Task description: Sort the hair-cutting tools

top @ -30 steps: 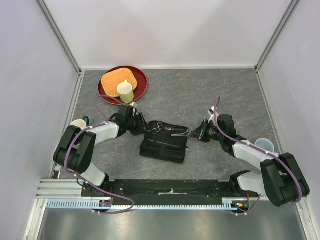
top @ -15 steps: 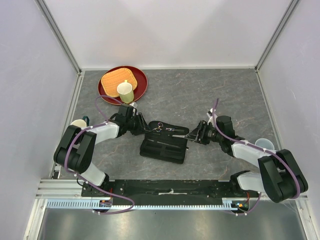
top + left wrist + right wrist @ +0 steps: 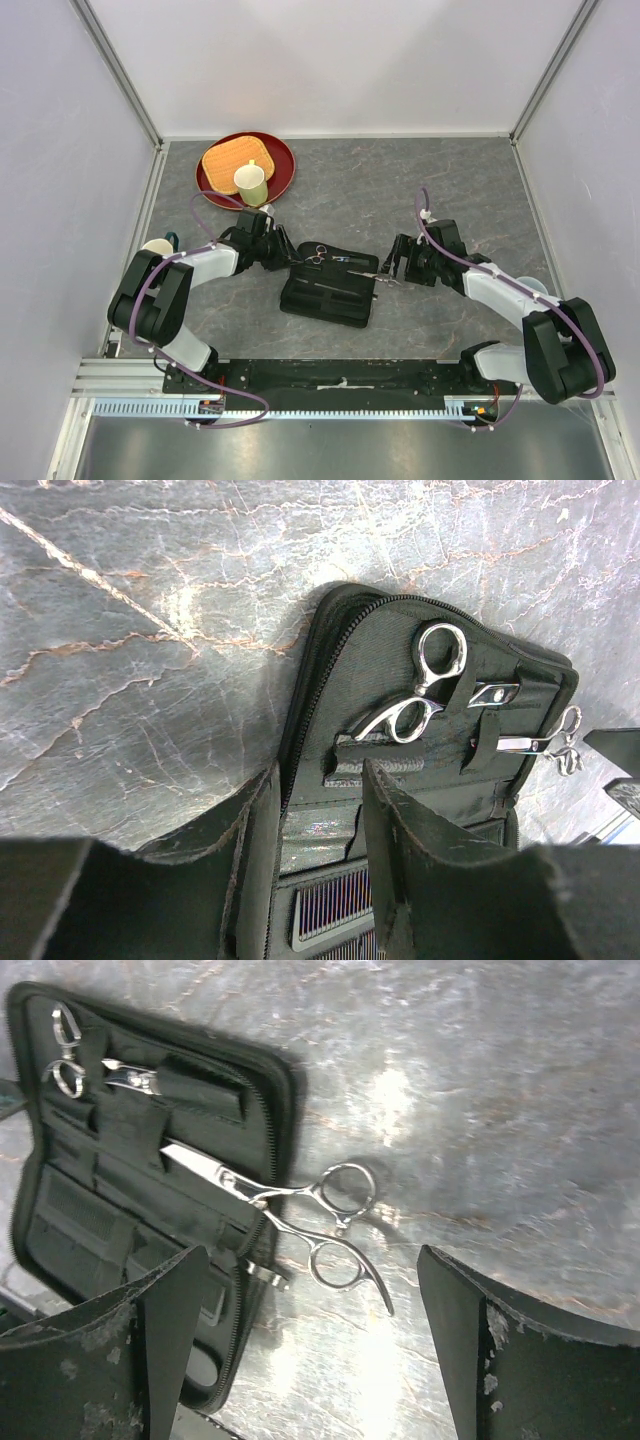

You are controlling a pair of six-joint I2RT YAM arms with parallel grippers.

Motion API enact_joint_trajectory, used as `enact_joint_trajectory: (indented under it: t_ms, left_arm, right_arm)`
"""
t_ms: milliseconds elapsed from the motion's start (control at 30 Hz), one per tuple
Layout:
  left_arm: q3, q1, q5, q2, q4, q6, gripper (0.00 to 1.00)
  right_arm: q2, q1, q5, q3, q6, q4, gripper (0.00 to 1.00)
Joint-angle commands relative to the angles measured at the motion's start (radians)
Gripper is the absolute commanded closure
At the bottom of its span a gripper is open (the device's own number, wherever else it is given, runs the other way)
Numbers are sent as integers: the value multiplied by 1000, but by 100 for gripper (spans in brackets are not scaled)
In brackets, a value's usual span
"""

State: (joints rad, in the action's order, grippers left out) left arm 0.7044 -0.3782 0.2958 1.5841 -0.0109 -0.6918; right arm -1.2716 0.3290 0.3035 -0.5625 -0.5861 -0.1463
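Note:
A black zip case lies open mid-table. One pair of silver scissors sits strapped in its far half. A second pair of scissors has its blades tucked in a pocket and its handles out over the zip edge on the table. My right gripper stands wide open just behind those handles, touching nothing. My left gripper is part open at the case's left end, one finger outside the zip and one inside. Comb teeth show in a pocket between its fingers.
A red tray with an orange mat and a cream cup stands at the back left. A mug sits by the left arm. A clear cup is beside the right arm. Walls close in on three sides.
My right gripper has opened, let go of the second scissors' handles and drawn back slightly to the right. The left gripper and the case have stayed put.

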Motion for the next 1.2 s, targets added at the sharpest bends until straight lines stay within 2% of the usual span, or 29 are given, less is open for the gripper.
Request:
enact_joint_trajectory:
  t_ms: [0, 100, 133, 333, 500, 600, 800, 1167]
  left_arm:
    - [0, -11, 32, 14, -17, -25, 55]
    - [0, -13, 31, 17, -15, -23, 55]
    - [1, -11, 29, 19, -14, -22, 56]
    - [4, -11, 31, 24, -14, -21, 56]
    - [3, -13, 34, 27, -14, -20, 56]
    - [0, -11, 35, 25, -14, -20, 56]
    - [-2, -11, 46, 28, -18, -23, 56]
    - [0, -13, 78, 51, -46, -29, 56]
  right_arm:
    - [8, 1, -122, -56, 57, -108, 10]
    - [15, 1, -136, -63, 57, -127, 18]
    - [14, 1, -136, -66, 58, -131, 25]
    - [-32, -1, -118, -71, 69, -141, 49]
    - [-78, 2, -93, -70, 89, -116, 58]
    - [-98, 8, -72, -65, 97, -90, 68]
    - [-158, 19, -18, -73, 112, -62, 82]
    - [-196, 56, -66, -131, 149, -53, 95]
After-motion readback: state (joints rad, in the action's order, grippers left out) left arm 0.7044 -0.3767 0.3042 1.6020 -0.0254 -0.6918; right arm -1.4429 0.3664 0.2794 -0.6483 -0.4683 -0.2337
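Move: The scissors lie half out of the case: their middle is about 3 cm to the left of my right hand, level fore and aft, some 3 cm below it, with the handles trailing right. The strap they must slide under is about 8 cm left and 1 cm ahead; the thinning shears are 10 cm left and 3 cm ahead. From my left hand, at the case's left edge, the scissors are about 16 cm right and 3 cm back. I lower my open right hand about 3 cm, first swinging it roughly 2 cm right to get behind the scissors' handles, closing the fingers on the way down to pinch the rear handle end. Then I push the scissors about 2 cm left, blades first, under the strap. My left hand stays astride the case's left edge, keeping it in place. ##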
